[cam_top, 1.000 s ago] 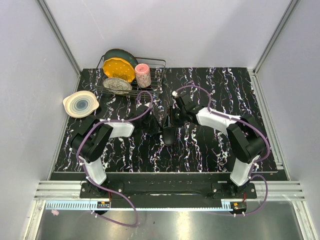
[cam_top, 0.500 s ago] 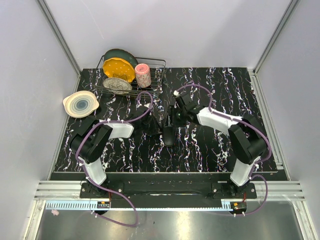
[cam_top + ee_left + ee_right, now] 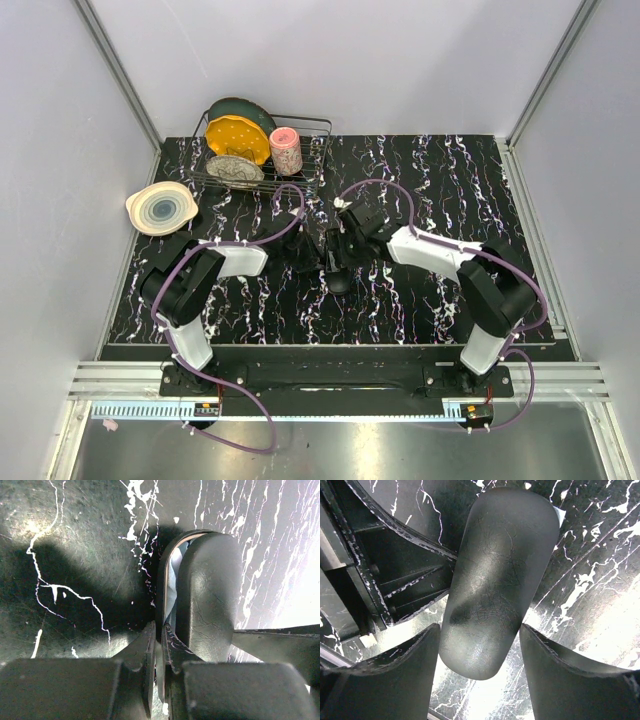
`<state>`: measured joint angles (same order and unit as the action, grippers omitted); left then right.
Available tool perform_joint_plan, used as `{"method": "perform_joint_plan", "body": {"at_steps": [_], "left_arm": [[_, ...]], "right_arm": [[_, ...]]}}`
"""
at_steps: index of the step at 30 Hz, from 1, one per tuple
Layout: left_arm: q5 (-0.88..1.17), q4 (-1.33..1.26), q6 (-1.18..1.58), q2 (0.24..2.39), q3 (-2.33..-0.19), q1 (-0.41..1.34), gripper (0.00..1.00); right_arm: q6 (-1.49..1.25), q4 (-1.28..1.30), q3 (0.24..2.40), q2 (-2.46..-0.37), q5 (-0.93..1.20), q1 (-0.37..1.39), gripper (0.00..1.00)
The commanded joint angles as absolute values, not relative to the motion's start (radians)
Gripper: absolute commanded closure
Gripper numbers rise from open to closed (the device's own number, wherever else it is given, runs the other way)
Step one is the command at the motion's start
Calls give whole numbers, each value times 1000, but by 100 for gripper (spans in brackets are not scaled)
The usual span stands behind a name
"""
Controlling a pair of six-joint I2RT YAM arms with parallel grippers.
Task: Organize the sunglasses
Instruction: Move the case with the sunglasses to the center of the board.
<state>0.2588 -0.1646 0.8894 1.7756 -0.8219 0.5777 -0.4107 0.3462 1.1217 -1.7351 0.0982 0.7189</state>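
Note:
The black glasses case (image 3: 337,273) lies at the table's middle, between my two grippers. In the left wrist view the case (image 3: 207,595) stands ajar, and a light-blue cloth (image 3: 171,580) shows in the gap. My left gripper (image 3: 161,630) is shut on the thin rim of the case. In the right wrist view the case's rounded shell (image 3: 500,580) lies between the fingers of my right gripper (image 3: 480,627), which is open with one finger on each side. From above, the left gripper (image 3: 318,262) and right gripper (image 3: 342,255) meet over the case. The sunglasses are hidden.
A wire dish rack (image 3: 318,140) at the back left holds plates (image 3: 238,140) and a pink cup (image 3: 286,150). A pale bowl (image 3: 160,207) sits at the table's left edge. Grey walls close in three sides.
My right gripper has opened wider and shifted a little over the case. The left gripper has stayed shut in place.

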Motion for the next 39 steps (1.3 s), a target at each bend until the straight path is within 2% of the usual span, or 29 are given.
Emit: {"method": "perform_joint_plan", "body": {"at_steps": [1, 19, 20, 23, 26, 34, 35, 39], "left_arm": [[276, -218, 940, 1752, -833, 584, 93], [282, -232, 1002, 1727, -815, 589, 92], [287, -232, 1000, 1723, -813, 589, 90], [296, -232, 988, 1709, -804, 589, 86], [304, -221, 965, 1695, -798, 589, 82], [308, -137, 888, 1649, -813, 589, 69], [299, -118, 876, 1634, -816, 589, 68], [235, -26, 828, 1585, -822, 587, 63]], "right_arm": [[-416, 351, 1134, -1755, 42, 755, 29], [-440, 417, 1163, -1884, -175, 824, 29], [-437, 413, 1151, -1884, -179, 822, 30], [-439, 394, 1128, -1879, -193, 822, 38], [-437, 402, 1126, -1887, -216, 824, 55], [-433, 449, 1138, -1901, -296, 824, 63], [-430, 451, 1140, -1901, -302, 824, 68], [-429, 460, 1149, -1908, -310, 822, 78]]}}
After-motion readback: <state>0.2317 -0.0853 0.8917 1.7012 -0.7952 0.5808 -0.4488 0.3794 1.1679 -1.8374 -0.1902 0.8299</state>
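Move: The right hand, fingers open, hovers above the half of the case nearer the robot: the case's middle lies about 2 cm ahead, neither left nor right, and 4 cm below. The left fingers are shut on the case's left rim, about 1 cm ahead, 4 cm left and 4 cm below the right hand; from them the case's middle is 4 cm right, 1 cm ahead and level. The dish rack stands some 26 cm ahead and 22 cm left of the right hand, at about its height. The right hand sinks about 3 cm over the case, swinging its fingers some 10 to 15 degrees closer to straight down, and with the pads now either side of the case's nearer half it closes only slightly, its grip effort rising as it takes hold of the case's sides. The left hand stays put and keeps its pinch on the left rim until the right is nearly down, then opens to about a third and draws back and left by roughly 1.5 cm, letting the rim go. ##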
